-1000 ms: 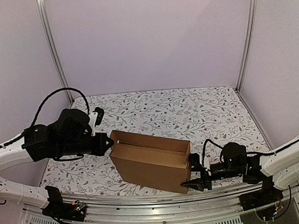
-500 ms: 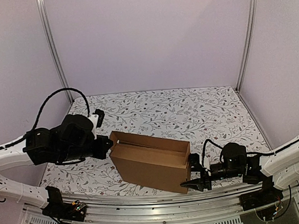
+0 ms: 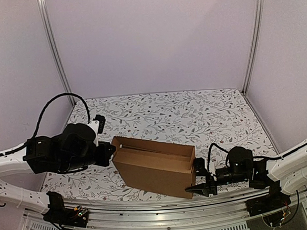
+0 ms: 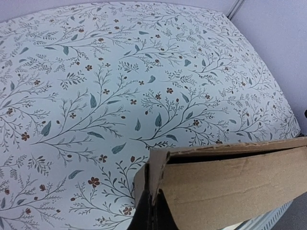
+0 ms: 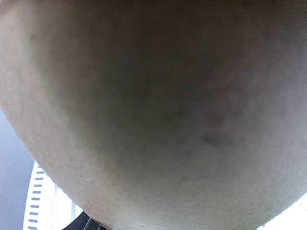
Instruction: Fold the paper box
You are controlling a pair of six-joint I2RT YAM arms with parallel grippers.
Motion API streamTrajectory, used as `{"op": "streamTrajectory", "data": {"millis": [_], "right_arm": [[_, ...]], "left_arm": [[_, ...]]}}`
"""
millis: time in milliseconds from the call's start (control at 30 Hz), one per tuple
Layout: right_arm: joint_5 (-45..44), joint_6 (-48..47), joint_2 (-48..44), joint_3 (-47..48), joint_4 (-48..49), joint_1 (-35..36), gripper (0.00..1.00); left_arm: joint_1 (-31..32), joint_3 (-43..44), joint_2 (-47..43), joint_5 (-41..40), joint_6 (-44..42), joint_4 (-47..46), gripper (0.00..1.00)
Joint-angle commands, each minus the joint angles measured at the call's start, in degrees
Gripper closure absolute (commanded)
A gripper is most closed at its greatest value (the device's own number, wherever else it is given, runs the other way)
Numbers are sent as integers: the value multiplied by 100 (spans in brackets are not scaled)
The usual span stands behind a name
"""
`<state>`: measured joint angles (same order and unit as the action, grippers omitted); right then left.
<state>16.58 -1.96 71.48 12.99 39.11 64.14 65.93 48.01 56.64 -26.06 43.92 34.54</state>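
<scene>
The paper box (image 3: 155, 170), plain brown cardboard, stands on the near half of the table with its opening upward. My left gripper (image 3: 112, 151) is shut, and its tips press against the upper left end corner of the box. In the left wrist view the two black fingers (image 4: 144, 218) meet just below that cardboard corner (image 4: 160, 165). My right gripper (image 3: 196, 178) straddles the box's right end, with one finger in front of the near wall and the other behind. Blurred cardboard (image 5: 153, 96) fills the right wrist view and hides that gripper's fingers.
A floral cloth (image 3: 195, 112) covers the table. White walls and two aluminium posts (image 3: 54, 53) (image 3: 253, 39) close it in at the back and sides. A metal rail (image 3: 161, 220) runs along the near edge, just in front of the box.
My left arm has sunk lower and drawn in a little, with its shut tips staying at the box's left end. The box and the right arm have not moved.
</scene>
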Motion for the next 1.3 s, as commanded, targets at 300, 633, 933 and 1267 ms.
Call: {"op": "streamTrajectory", "data": {"millis": [300,633,933,1267], "right_arm": [[-153,33,59,-7,-22,59,69],[-269,136,-1,-25,-35,55,67],[-508,518,-416,133,-508,60,31],[-1040,675,-2741,307,-2988,55,1]], "left_arm": [[615,-443,410,-343,593,1019,100],[1374,-393,931,-682,1278,1310,100],[1487,-264,1052,-793,1391,1167,100],[1490,-8,1589,-914,1519,1047,100]]}}
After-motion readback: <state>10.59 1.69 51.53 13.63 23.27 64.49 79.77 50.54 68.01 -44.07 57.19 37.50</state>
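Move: The left fingers already pinch the open box's upper left corner; the box's middle lies about 17 cm to their right, 5 cm back and 7 cm below, and its right end about 33 cm right and 8 cm back. The right fingers already clamp that end from the right, its middle about 3 cm ahead and 1 cm to the left of them; the box's middle is roughly 16 cm left and 4 cm ahead, slightly above. Down and back together, about 2 cm each way, goes the shut left hand with its pinch on the box corner, turning some 10 degrees; then it slides about 2 cm to the right. The right hand stays clamped on the right end until late, then opens wide to let go and rises about 5 cm, drawing 2–3 cm rightwards away from the box. ##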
